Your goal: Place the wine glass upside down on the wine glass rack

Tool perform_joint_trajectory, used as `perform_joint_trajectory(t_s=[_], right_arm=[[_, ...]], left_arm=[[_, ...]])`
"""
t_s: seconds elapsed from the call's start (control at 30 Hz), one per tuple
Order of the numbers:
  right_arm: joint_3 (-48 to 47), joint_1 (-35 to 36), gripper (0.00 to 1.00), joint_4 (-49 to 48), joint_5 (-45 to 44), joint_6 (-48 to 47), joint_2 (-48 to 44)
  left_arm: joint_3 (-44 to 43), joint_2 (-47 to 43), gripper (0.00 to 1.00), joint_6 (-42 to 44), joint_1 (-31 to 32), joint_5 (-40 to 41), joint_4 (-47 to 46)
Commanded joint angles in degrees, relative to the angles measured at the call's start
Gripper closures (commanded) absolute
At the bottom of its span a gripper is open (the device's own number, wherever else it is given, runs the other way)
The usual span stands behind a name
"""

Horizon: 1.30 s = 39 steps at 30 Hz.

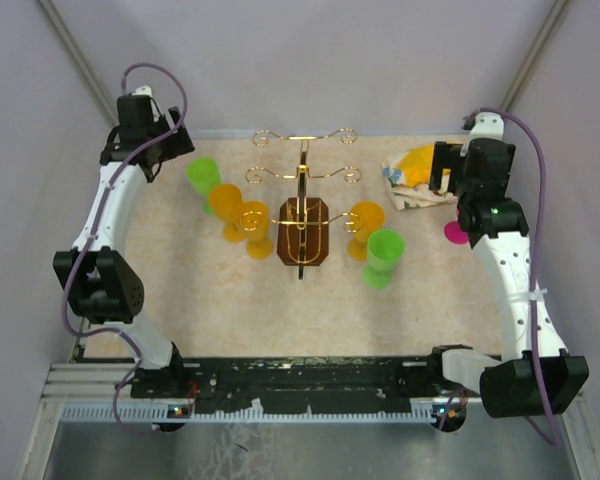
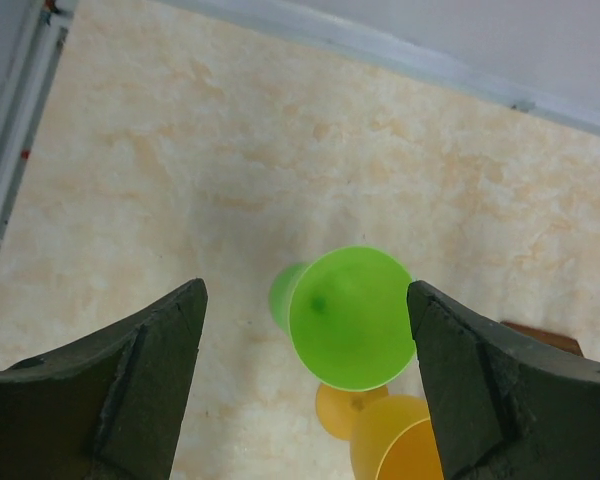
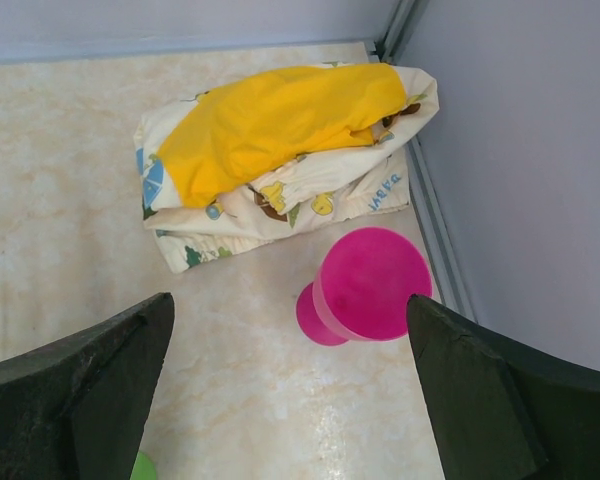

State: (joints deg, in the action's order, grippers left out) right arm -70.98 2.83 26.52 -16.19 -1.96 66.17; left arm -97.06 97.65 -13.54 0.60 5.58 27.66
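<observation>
The wine glass rack [image 1: 302,190], gold wire on a dark wooden base [image 1: 303,232], stands mid-table. A green wine glass [image 2: 350,315] stands upright at the back left [image 1: 203,176]. My left gripper [image 2: 306,292] hangs above it, open, fingers still short of it and not gripping it. Two orange glasses [image 1: 240,215] stand between the green one and the rack. Another orange glass [image 1: 366,222] and a second green one [image 1: 384,255] are right of the rack. My right gripper [image 3: 290,300] is open above a pink glass [image 3: 365,285] at the right wall.
A folded yellow and patterned cloth [image 3: 280,130] lies in the back right corner [image 1: 412,178], just behind the pink glass [image 1: 455,232]. Walls close the table at the back and on both sides. The orange glasses [image 2: 400,440] crowd the green glass's near side.
</observation>
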Motion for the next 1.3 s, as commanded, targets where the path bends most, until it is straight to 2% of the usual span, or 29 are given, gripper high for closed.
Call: perform_joint_trajectory(t_s=[0.0,0.17,0.33,0.87,1.07,1.27], right_arm=[[-0.8,-0.14,0.01,-1.21,1.01,-1.11,-1.15],[0.57,-0.19,0.01,-2.58,1.19,-1.64,-1.38],[0.62,-0.15,0.01,-3.2,1.5,-1.65,-0.59],[0.24,-0.26,0.01,-4.25,1.96,-4.1,0.22],[0.24,-0.19,0.01,-4.75,0.6,-6.82,0.41],[0.36,-0.21,0.01,-5.51,0.93,-6.75,0.55]], left_arm=[[0.37,1.46,0.13,-1.7,-0.13,-2.07,4.81],[5.38,0.53,0.14,-1.23,-0.14,-2.97,3.45],[6.86,1.41,0.17,-0.88,-0.02,-4.87,3.17],[7.75,4.32,0.39,-1.18,-0.05,-2.48,1.8],[7.08,5.0,0.59,-1.05,-0.03,-2.18,1.04],[6.16,5.24,0.88,-1.23,-0.04,-2.07,0.9]])
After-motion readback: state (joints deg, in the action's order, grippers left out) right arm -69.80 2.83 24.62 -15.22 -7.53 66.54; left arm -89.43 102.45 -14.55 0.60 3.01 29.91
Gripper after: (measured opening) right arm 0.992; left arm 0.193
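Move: The wine glass to be gripped, the left-hand green one, stands upright about 5 cm to the left hand's right, 3 cm back and some 17 cm below. An orange glass stands roughly 6 cm right of that glass and 6 cm nearer the robot, a second about 12 cm right and 11 cm nearer; the rack is some 23 cm right and 6 cm nearer. From the right hand the green glass lies about 63 cm left, 11 cm ahead, 20 cm lower. The left fingers come to pinch the left side of the green glass's rim, one finger outside the bowl and the other inside. To get there the hand sinks about 10 cm, quickly at first and then more gently after a near pause, easing a little back while the wrist tips some 15 degrees further down; the wide-open fingers close most of the way, mainly near the end. ##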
